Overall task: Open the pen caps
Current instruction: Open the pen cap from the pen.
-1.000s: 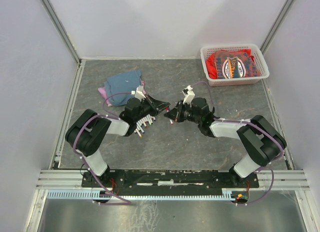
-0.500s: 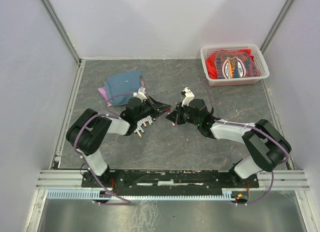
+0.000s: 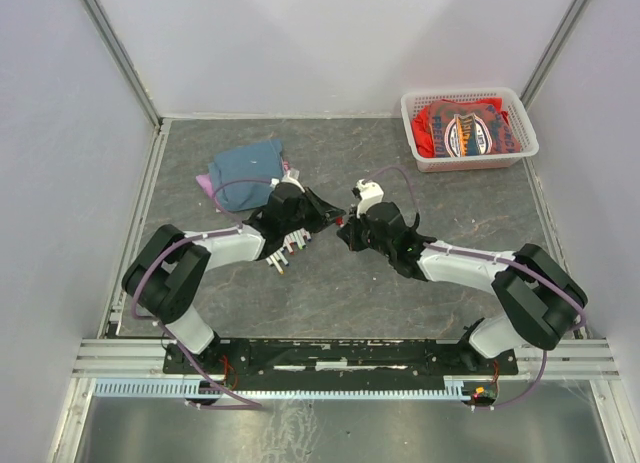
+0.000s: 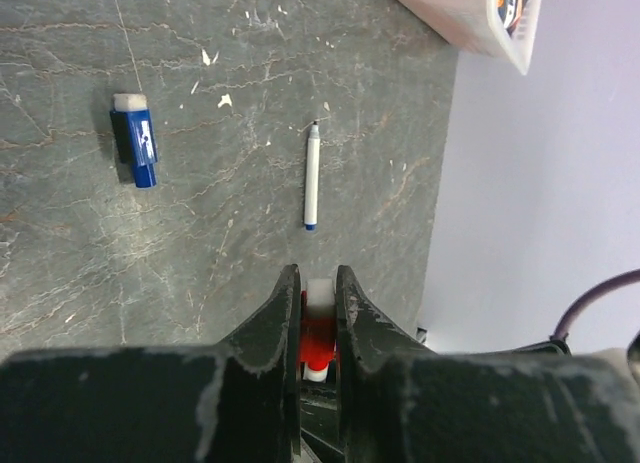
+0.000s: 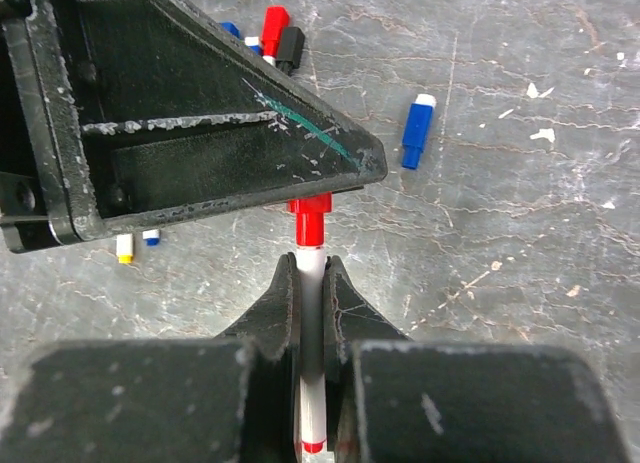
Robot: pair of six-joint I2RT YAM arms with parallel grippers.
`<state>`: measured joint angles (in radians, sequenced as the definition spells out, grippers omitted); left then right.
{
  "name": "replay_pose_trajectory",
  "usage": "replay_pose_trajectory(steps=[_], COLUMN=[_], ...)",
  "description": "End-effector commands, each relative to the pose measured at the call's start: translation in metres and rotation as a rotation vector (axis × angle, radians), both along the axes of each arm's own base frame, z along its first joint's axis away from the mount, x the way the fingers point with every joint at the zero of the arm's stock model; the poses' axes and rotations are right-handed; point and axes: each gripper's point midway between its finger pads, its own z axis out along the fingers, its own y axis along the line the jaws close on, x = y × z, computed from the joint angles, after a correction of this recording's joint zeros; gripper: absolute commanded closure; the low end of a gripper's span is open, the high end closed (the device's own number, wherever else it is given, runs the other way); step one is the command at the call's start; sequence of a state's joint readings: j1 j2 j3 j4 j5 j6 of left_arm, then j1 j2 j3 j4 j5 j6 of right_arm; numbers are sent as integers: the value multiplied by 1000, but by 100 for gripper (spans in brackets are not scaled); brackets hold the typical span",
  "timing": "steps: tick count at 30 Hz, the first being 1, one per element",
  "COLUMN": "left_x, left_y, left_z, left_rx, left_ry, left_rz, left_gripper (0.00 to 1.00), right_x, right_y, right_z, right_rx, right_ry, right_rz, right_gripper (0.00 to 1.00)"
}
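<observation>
In the top view my two grippers meet tip to tip over the table's middle, left gripper (image 3: 328,214) and right gripper (image 3: 345,229). My left gripper (image 4: 318,273) is shut on a red pen cap (image 4: 317,335). The right wrist view shows this red cap (image 5: 310,219) sitting on the end of a white barrel (image 5: 311,283), its far end hidden behind the left finger. My right gripper (image 5: 311,265) is shut on that barrel. A loose blue cap (image 4: 135,143) and an uncapped blue pen (image 4: 312,178) lie on the table beyond.
Several more pens (image 3: 288,247) lie under the left arm, their red and black caps (image 5: 280,33) showing in the right wrist view. A folded blue cloth (image 3: 245,168) sits at the back left. A white basket (image 3: 412,111) of red cloth stands at the back right.
Both grippers have turned a little. The tips still meet at the red cap.
</observation>
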<state>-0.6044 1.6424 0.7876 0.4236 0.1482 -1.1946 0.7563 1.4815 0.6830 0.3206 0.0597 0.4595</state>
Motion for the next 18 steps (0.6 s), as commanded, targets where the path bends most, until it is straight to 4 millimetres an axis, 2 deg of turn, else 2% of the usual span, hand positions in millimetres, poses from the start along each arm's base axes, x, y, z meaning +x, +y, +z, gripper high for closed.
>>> replay_pose_trajectory(steps=[1, 6, 10, 12, 14, 18], left_x=[67, 70, 70, 68, 67, 66], left_y=[53, 53, 44, 37, 33, 36], left_z=[32, 41, 59, 63, 57, 33], left_rx=[138, 170, 104, 81, 99, 213], left_ry=[-171, -198, -293, -317, -309, -253], left_rz=[295, 293, 250, 211, 174, 144], left_gripper=[97, 97, 97, 97, 97, 97], right_x=[-21, -24, -34, -37, -36, -21], right_y=[-44, -40, -13, -9, -15, -49], right_z=[-39, -42, -32, -24, -17, -14], right_rx=[-259, -281, -105, -48, -44, -108], right_ry=[74, 83, 112, 114, 110, 106], right_rz=[-46, -22, 57, 66, 39, -102], right_gripper=[99, 99, 99, 99, 99, 99])
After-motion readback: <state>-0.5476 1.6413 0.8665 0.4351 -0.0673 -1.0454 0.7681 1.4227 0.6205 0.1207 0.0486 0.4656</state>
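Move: The red pen bridges my hands: my left fingers already hold its pen cap, while my right fingers hold the pen's barrel, about 4 cm back and 3 cm to the right of my left hand. From my right hand the pen cap is about 4 cm ahead, 3 cm left and slightly lower. A loose blue cap lies roughly 5 cm ahead of my left hand and some 7 cm below; the row of pens is about 12 cm left of that hand, 2 cm back. I pull the cap off along the pen's length. After a brief hold, my left hand goes forward and left about 7 cm away from the barrel, rising as it tilts up and turns counter-clockwise. My right hand draws back, down and to the right, some 6 cm, tipping about 10 degrees. Both grips stay closed, left on the cap, right on the barrel. ##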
